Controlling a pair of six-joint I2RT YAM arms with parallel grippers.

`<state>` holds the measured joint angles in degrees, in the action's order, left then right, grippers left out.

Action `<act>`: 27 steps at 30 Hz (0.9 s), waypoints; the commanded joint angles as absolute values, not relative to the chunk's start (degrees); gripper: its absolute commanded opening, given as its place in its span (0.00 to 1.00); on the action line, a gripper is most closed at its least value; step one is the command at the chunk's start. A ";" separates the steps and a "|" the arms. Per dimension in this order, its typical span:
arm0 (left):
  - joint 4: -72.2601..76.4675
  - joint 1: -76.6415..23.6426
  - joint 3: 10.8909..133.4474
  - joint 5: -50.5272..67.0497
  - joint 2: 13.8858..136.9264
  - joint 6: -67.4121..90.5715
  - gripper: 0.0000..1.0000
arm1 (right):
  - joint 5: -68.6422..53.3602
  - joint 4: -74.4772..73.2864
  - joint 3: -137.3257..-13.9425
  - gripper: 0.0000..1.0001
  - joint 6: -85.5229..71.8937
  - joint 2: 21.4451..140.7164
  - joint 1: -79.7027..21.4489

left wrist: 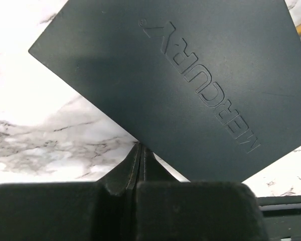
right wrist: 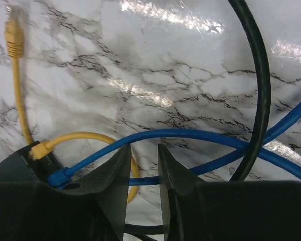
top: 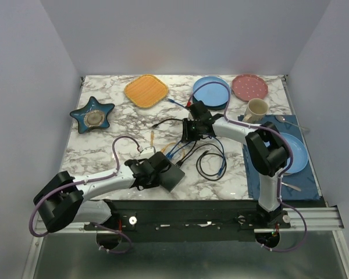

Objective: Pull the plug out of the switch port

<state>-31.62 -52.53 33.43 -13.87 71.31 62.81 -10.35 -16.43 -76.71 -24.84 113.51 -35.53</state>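
The switch (top: 174,177) is a flat black box lying near the front of the marble table; its lettered top fills the left wrist view (left wrist: 190,85). My left gripper (left wrist: 140,147) is shut, its tips touching the switch's near edge, with nothing between the fingers. In the right wrist view, a yellow plug (right wrist: 40,149) and a blue plug (right wrist: 57,176) sit in ports on the switch's corner (right wrist: 12,168). My right gripper (right wrist: 144,146) hovers over the cables with a narrow gap. The blue cable (right wrist: 200,134) arcs just past its tips, and another stretch crosses beneath the gap, ungripped.
A loose yellow plug (right wrist: 14,35) and a black cable (right wrist: 258,100) lie nearby. A star dish (top: 93,114), orange plate (top: 146,91), blue plate (top: 211,90), pink plate (top: 249,87) and cup (top: 256,110) stand further back. A dark blue mat (top: 256,174) holds another plate at the right.
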 commanded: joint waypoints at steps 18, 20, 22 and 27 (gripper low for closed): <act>-18.72 -37.00 46.73 -0.62 88.84 54.76 0.00 | -13.62 -15.38 -57.57 0.37 -31.64 98.27 -39.11; -19.77 -37.00 49.64 -0.96 90.87 53.88 0.00 | -14.23 -14.94 -56.61 0.37 -32.69 97.39 -39.46; -21.00 -36.30 53.95 -1.84 93.24 53.01 0.00 | -14.24 -14.77 -56.34 0.37 -32.96 96.07 -39.99; -25.92 -32.61 61.42 -5.00 93.26 51.07 0.02 | -11.52 -16.43 -57.30 0.38 -32.61 93.26 -40.25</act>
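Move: The switch lies right against the left hand's shut fingertips, its middle about 4 cm ahead and 2 cm to the right, at fingertip height. Its blue plugs, which the right hand goes for, are some 6 cm back, 5 cm left and 2 cm below that hand; the black plug is about 9 cm back and 1 cm left, the loose yellow plug roughly 2 cm ahead and 11 cm left, and the coiled cable 9 cm back and 9 cm right. The switch's near-left edge takes the push from the left hand's shut fingertips, which run low along it, some 12 cm forward with a slight drift right, to its far-left corner. Meanwhile the right hand, half open about the blue cable, dips about 1.5 cm, then draws back some 9 cm and right 5 cm, closing on the blue plugs without shutting its fingers. ##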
